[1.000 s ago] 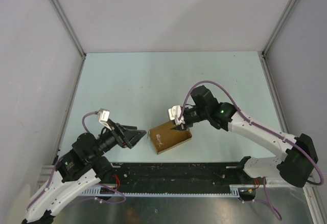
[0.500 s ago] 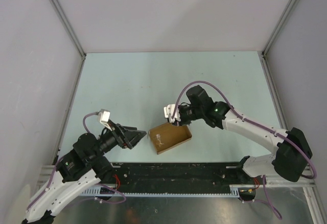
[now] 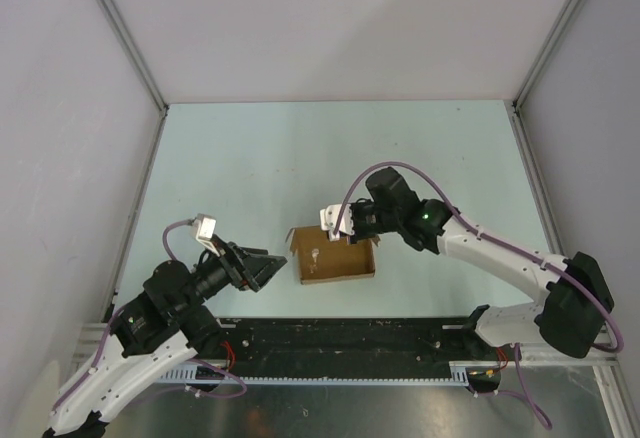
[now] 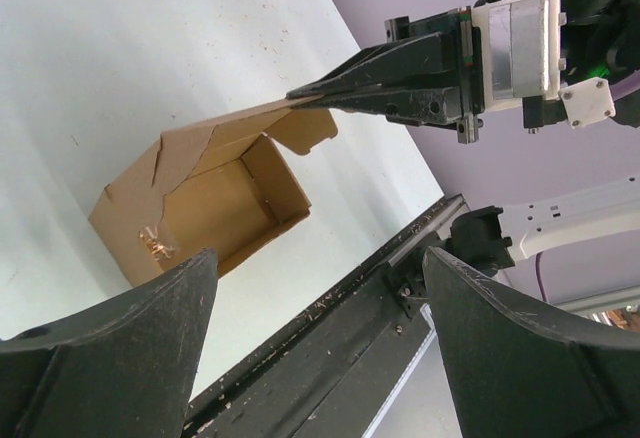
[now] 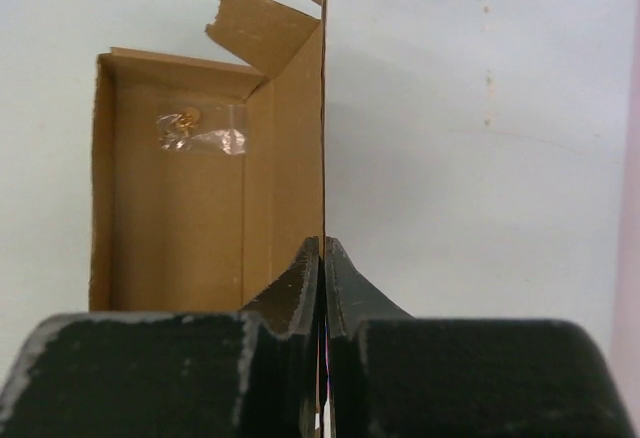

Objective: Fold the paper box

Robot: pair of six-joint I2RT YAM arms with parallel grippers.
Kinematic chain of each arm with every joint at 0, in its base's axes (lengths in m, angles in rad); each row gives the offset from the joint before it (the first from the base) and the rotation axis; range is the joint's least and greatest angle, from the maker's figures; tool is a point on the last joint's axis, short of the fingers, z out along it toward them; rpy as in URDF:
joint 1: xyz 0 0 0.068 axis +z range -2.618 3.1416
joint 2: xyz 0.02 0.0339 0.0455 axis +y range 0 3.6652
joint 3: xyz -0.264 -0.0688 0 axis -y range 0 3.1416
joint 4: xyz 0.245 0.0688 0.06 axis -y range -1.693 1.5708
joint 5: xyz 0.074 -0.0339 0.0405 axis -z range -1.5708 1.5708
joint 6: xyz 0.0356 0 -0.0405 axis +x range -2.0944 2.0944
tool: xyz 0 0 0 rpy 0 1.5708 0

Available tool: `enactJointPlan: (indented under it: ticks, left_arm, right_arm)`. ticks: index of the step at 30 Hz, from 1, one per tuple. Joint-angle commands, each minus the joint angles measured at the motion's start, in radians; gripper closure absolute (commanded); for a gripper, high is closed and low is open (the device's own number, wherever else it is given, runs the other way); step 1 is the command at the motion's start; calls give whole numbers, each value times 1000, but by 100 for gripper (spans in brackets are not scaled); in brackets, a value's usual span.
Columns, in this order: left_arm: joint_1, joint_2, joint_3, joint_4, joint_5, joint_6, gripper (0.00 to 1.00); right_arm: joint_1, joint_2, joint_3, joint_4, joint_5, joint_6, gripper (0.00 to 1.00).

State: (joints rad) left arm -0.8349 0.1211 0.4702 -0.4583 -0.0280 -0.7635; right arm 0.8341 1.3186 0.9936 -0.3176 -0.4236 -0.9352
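The paper box (image 3: 335, 260) is a brown cardboard box standing open near the table's front middle, with a small clear bag inside it. My right gripper (image 3: 352, 239) is shut on the box's far wall; in the right wrist view its fingertips (image 5: 322, 248) pinch the thin wall edge of the box (image 5: 180, 208). My left gripper (image 3: 272, 266) is open and empty, just left of the box and apart from it. In the left wrist view the box (image 4: 210, 208) lies ahead, with the right gripper (image 4: 310, 93) holding its top edge.
A black rail (image 3: 340, 338) runs along the table's near edge just below the box. Grey walls enclose the light table (image 3: 330, 158) on three sides.
My right gripper has moved toward the table's far side and shut on the box's far wall, so the box has turned from tilted and flattened to squared up and open. The left arm has not moved.
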Motion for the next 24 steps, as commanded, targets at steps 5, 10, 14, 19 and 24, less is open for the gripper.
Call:
enactJointPlan:
  ticks: [5, 10, 14, 19, 24]
  left_arm:
    - [-3, -8, -8, 9, -23, -14, 11]
    - [-3, -12, -12, 6, -26, -16, 11]
    - [-3, -14, -12, 4, -26, -16, 11]
    - [-3, -14, -19, -2, -26, -20, 11]
    - [-3, -5, -21, -8, -39, -22, 11]
  right_arm:
    - [-47, -67, 40, 40, 97, -108, 97]
    - [-76, -41, 40, 78, 98, -117, 98]
    - [-85, -7, 40, 117, 115, -125, 97]
    - [-90, 16, 40, 123, 128, -105, 79]
    - [-99, -7, 40, 138, 88, -60, 59]
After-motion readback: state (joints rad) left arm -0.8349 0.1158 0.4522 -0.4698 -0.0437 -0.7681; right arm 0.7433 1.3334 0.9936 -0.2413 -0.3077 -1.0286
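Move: At its far side, the tall lid panel is already pinched at its top edge, near mid-length, between the right fingers. The paper box's middle lies from that hand about 5 cm back, 2 cm to the left and 9 cm below, with open table ahead of it. The small plastic bag inside sits some 8 cm to the left of the hand, 4 cm back and 11 cm down. From the idle left hand the box is roughly 14 cm to the right, 7 cm ahead and 15 cm lower. Dragging the box by its lid panel, the right hand goes forward about 5.5 cm and drifts some 2.5 cm right, out over the open table. It rises 2 cm on the way, then sinks about a centimetre, and the wrist turns roughly 10 degrees. The fingers stay shut for most of the pull, then part to about a third open and let go, one on each side of the panel. ##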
